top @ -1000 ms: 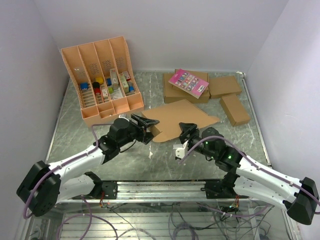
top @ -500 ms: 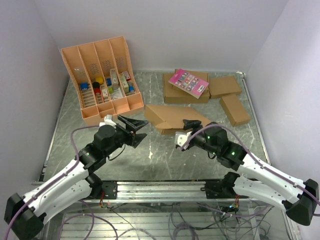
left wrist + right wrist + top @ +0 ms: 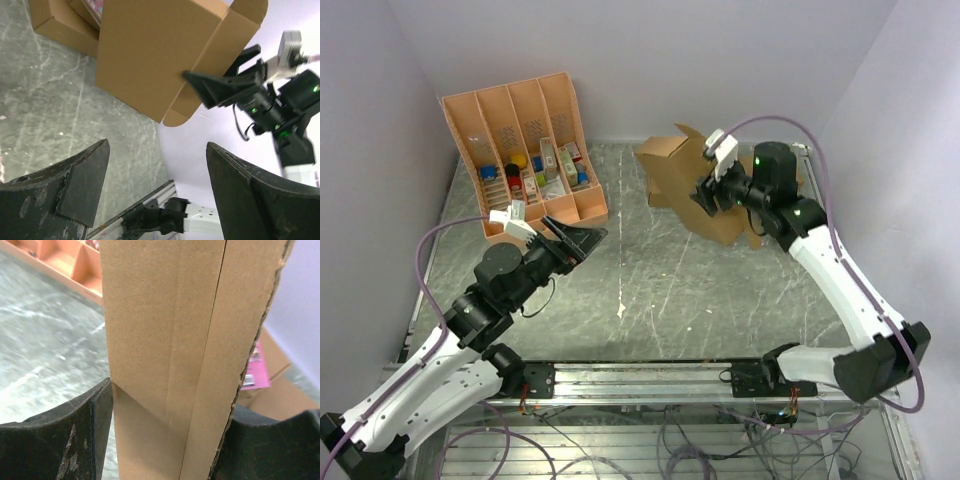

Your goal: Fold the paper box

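Observation:
The paper box (image 3: 677, 172), a large brown cardboard piece with flaps, hangs tilted in the air above the back right of the table. My right gripper (image 3: 710, 196) is shut on its near edge. In the right wrist view the folded cardboard (image 3: 170, 355) fills the gap between both fingers (image 3: 80, 435). My left gripper (image 3: 582, 240) is open over the left middle of the table, well apart from the box. The left wrist view looks across at the box (image 3: 150, 55), with nothing between that gripper's own fingers (image 3: 75, 185).
An orange-tan compartment tray (image 3: 560, 125) with small items leans at the back left. Smaller brown boxes (image 3: 55, 22) and a pink card (image 3: 255, 367) lie behind the lifted cardboard. A metal rail (image 3: 640, 375) runs along the near edge.
My right arm has lifted the paper box off the table and swung it up to the back right. My left gripper has opened a little wider and drawn back to the left.

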Available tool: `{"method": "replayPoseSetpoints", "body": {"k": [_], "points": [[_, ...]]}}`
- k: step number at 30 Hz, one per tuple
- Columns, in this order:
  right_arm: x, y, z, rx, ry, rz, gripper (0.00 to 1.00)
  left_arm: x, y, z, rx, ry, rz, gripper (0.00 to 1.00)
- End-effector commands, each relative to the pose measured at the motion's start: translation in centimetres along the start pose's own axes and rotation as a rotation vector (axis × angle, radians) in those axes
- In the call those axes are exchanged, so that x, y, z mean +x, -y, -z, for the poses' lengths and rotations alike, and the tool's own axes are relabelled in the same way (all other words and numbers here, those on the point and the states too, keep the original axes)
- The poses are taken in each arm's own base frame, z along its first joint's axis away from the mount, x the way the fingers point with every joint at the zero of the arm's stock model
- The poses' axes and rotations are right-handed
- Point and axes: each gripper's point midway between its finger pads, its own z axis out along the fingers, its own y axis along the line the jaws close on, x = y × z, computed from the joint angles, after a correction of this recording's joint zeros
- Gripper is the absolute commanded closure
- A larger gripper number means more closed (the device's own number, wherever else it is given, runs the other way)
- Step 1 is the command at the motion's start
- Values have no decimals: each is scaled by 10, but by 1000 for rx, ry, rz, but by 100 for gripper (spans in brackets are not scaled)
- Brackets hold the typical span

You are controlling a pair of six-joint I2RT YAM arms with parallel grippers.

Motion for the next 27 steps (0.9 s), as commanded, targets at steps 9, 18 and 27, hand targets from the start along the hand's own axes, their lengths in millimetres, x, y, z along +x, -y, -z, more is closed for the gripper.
{"method": "replayPoseSetpoints", "body": {"k": [9,18,27], "points": [[39,-45,-11,-385,-42,-987,61,5,-21,-2,-7,-3,-159,13],[96,-93,-21,-470,-31,-1397,59,18,-44,1,-38,-33,-160,13],[137,-104,-47,-466,-61,-1545,58,35,-57,-11,-37,-81,-137,14]]}}
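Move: The right hand already grips the paper box; the clear table spot it is bringing it to lies some 10 cm back, 11 cm left and 26 cm below. The pink book is about 17 cm straight ahead of that hand and 20 cm lower. The right brown box is roughly 5 cm ahead, 25 cm right and 27 cm down. From the left hand the table spot is about 4 cm ahead, 15 cm right and 27 cm below. Still pinching the box, the right hand lowers it about 17 cm, turning some 90 degrees; the open left sinks. ##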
